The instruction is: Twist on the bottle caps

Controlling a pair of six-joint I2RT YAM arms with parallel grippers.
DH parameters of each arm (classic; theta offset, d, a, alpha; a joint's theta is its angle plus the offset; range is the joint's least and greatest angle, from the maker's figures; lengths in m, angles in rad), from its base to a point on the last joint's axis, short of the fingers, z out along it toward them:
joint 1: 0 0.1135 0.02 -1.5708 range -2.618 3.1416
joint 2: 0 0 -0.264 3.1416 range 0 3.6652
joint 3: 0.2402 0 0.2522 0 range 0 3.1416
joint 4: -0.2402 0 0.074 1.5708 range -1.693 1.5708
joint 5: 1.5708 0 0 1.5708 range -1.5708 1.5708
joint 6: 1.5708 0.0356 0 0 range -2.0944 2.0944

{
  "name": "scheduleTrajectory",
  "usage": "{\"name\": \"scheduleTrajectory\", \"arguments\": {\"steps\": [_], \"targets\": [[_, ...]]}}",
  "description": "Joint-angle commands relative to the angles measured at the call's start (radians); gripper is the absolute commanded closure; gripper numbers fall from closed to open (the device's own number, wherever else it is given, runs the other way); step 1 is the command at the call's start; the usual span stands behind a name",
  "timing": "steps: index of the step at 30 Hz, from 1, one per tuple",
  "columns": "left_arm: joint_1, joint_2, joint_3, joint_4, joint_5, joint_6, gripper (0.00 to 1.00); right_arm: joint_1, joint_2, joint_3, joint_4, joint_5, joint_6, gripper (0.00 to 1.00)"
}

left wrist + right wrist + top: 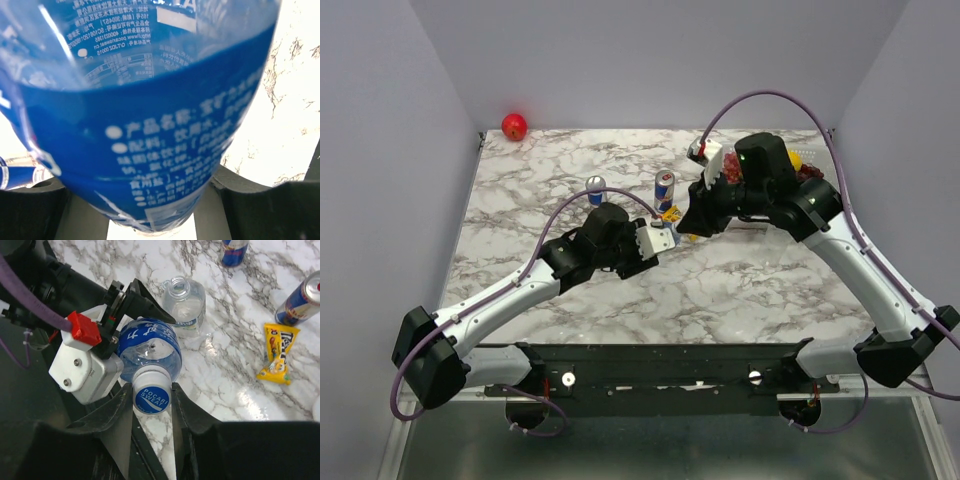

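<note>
A clear bottle (150, 347) with a blue label is held tilted in the air, and its label (150, 125) fills the left wrist view. My left gripper (150, 205) is shut on its body, one finger at each side. A white bottle cap (152, 396) with a blue printed top sits on its neck. My right gripper (151, 390) is shut on that cap from above. A second clear bottle (185, 302) stands just behind with its mouth open and no cap. In the top view the two grippers (658, 238) (692, 215) meet at the table's middle.
Two blue-and-silver cans (595, 188) (664, 188) stand behind the grippers. A yellow candy packet (277, 352) lies to the right of the bottles. A red ball (514, 126) sits at the far left corner. Red and yellow items (800, 165) lie behind the right arm.
</note>
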Motion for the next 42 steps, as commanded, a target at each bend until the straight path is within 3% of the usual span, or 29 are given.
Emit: {"name": "scheduleTrajectory", "arguments": {"steps": [1,4,15,17,26,27,29,32,34,36,42], "targets": [[-0.021,-0.038,0.08,0.203,0.063,-0.038,1.0,0.017,0.068,0.007,-0.072,0.12,0.139,0.88],[-0.02,-0.046,0.06,0.203,0.06,-0.032,1.0,0.009,0.076,0.031,-0.08,0.114,0.15,0.88],[-0.02,-0.049,-0.012,0.2,0.073,-0.07,1.0,0.009,0.079,0.12,-0.07,0.082,0.083,0.65],[-0.02,-0.052,-0.028,0.2,0.074,-0.081,1.0,0.011,0.086,0.158,-0.083,0.074,0.08,0.52],[-0.006,-0.057,-0.061,0.199,0.134,-0.151,1.0,0.009,0.091,0.332,-0.138,-0.019,-0.014,0.16],[0.005,-0.054,-0.063,0.196,0.17,-0.155,1.0,0.009,0.088,0.353,-0.141,-0.03,-0.073,0.08],[0.017,-0.06,-0.069,0.194,0.206,-0.165,1.0,0.009,0.065,0.361,-0.15,-0.096,-0.165,0.01],[0.045,-0.07,-0.063,0.18,0.354,-0.149,1.0,0.009,-0.057,0.234,-0.144,-0.27,-0.487,0.01],[0.048,-0.071,-0.054,0.165,0.414,-0.148,1.0,0.009,-0.145,0.063,-0.063,-0.292,-0.654,0.01],[0.049,-0.069,-0.037,0.147,0.436,-0.132,1.0,0.011,-0.223,-0.016,-0.009,-0.277,-0.703,0.01],[0.051,-0.049,-0.005,0.073,0.478,-0.086,1.0,0.012,-0.24,-0.058,0.069,-0.248,-0.74,0.0]]}}
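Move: The white cap of the blue bottle sits between the right fingertips, at the hand point itself. From the right hand, the yellow snack bag lies about 18 cm straight ahead and some 27 cm below. The nearer drink can is roughly 24 cm ahead, 3 cm left, and the clear bottle about 9 cm ahead, 13 cm left, both some 20 cm below. From the left hand, which holds the blue bottle, the cap is about 9 cm above, 3 cm ahead and 5 cm right. Upward first, about 8 cm, the right hand opens wide and lets go of the cap it was pinching, then draws back some 7 cm and a little right, its fingers tipping up and turning counter-clockwise. The left hand keeps its grip on the bottle's body and, after a near-still start, carries it back about 4 cm, right and slightly up, rolling some 15 degrees and turning clockwise. ##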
